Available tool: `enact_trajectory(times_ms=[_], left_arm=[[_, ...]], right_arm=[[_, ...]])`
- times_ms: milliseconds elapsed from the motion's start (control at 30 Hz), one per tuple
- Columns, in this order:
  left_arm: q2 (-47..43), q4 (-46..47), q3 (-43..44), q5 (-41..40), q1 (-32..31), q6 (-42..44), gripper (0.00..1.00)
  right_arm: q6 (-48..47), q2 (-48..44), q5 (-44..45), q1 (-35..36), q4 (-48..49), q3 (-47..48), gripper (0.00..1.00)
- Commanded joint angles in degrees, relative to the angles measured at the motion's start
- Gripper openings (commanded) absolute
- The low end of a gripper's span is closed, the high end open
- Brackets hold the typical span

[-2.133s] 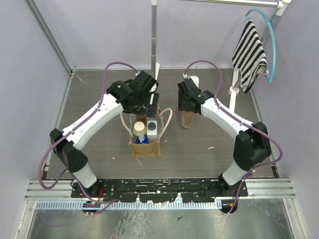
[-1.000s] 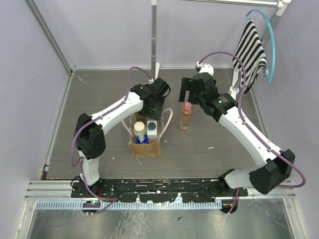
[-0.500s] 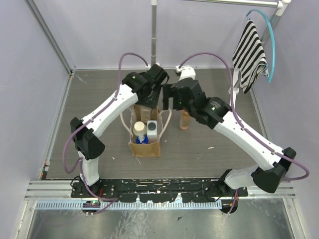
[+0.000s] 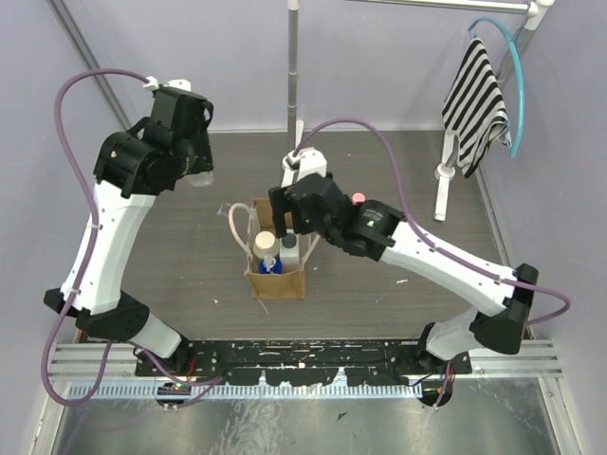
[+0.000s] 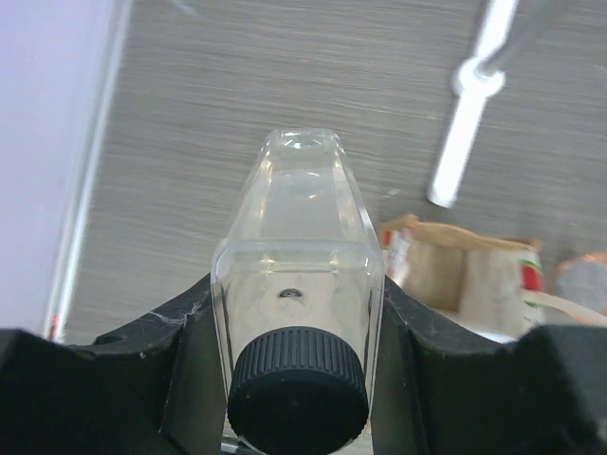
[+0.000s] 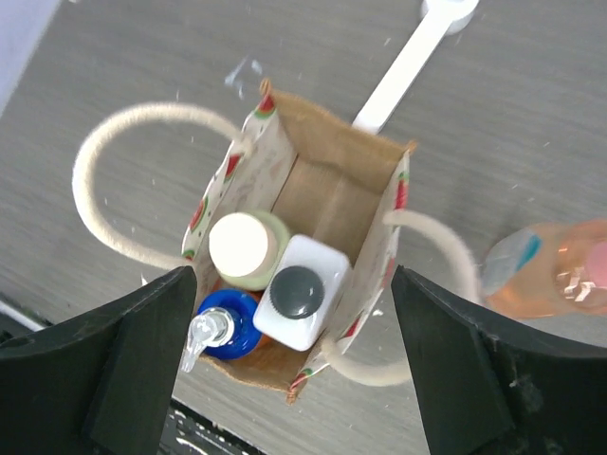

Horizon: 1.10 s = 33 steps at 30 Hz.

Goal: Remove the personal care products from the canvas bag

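My left gripper (image 5: 299,389) is shut on a clear bottle with a dark cap (image 5: 299,275). It holds that bottle high over the back left of the table (image 4: 197,173), away from the canvas bag (image 4: 276,278). My right gripper (image 6: 294,284) hangs open straight above the bag (image 6: 327,194) with nothing between its fingers. Three personal care products stand inside the bag: a cream-capped bottle (image 6: 242,248), a white bottle with a grey cap (image 6: 300,299) and a small blue pump bottle (image 6: 226,322). A pink-orange bottle (image 6: 550,270) stands on the table right of the bag. In the top view my right arm hides all of it but its pink cap (image 4: 358,199).
A white pole on a flat base (image 4: 295,123) stands behind the bag. A second white stand (image 4: 442,175) carries a striped towel (image 4: 474,95) at the back right. The bag's cream loop handles (image 6: 133,190) splay out to both sides. Purple walls close in the table.
My left gripper has shut on the clear bottle, lifted it out of the bag and swung up to the back left. My right arm left the pink-orange bottle and moved over the bag.
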Motion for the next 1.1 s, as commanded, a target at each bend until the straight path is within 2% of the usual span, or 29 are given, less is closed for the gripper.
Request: enact_trajectory(times_ms=[0, 167, 267, 367, 600, 800, 1067], left_arm=[[-3.2, 2.62, -2.66, -7.32, 2.1, -0.84, 0.0], [-4.69, 2.64, -7.4, -6.73, 3.56, -0.65, 0.02], [-6.05, 3.67, -12.39, -6.21, 4.15, -1.69, 0.1], [-8.04, 6.25, -18.82, -4.67, 4.49, -2.71, 0.14], [-11.57, 13.9, -34.41, -0.16, 4.68, -4.46, 0.13], [-12.94, 16.97, -41.66, 1.65, 4.69, -5.82, 0.11], [-14.98, 21.28, -49.64, 3.59, 4.65, -7.36, 0.12]], right_arm=[[2.31, 3.77, -2.38, 2.36, 3.43, -1.52, 0.89], [3.93, 7.54, -2.31, 3.07, 2.75, -2.39, 0.89], [5.39, 9.33, -1.69, 3.11, 1.76, -3.7, 0.87], [7.21, 10.36, -0.35, 3.14, 1.01, -5.77, 0.86], [9.75, 11.07, 1.05, 3.07, 2.73, -11.12, 0.79], [10.1, 13.28, 1.91, 3.09, 3.91, -12.15, 0.72], [9.53, 16.95, 5.94, 3.07, 4.08, -9.85, 0.46]])
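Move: Down inside the bag, the right hand's white bottle with the dark cap stands about 20 cm below, 3 cm left and 1 cm back. The pale-lidded jar is 5 cm left of it and 1 cm farther out, the blue pump bottle 4 cm left and 3 cm nearer; the pink-capped bottle stands 8 cm ahead of the hand, 13 cm right. From the left hand, the free table spot lies 4 cm back, 3 cm left and some 34 cm below, the bag's middle 6 cm back and 13 cm right. Sinking about 17 cm into the bag's mouth and edging slightly left, the right hand tips its fingers nearly 20 degrees steeper, then closes them on the upper part of the white bottle. Meanwhile the left hand keeps its hold on the clear black-capped bottle, slips first left, then lowers it some 19 cm and a little back towards the table left of the bag, tipping down about 20 degrees. ##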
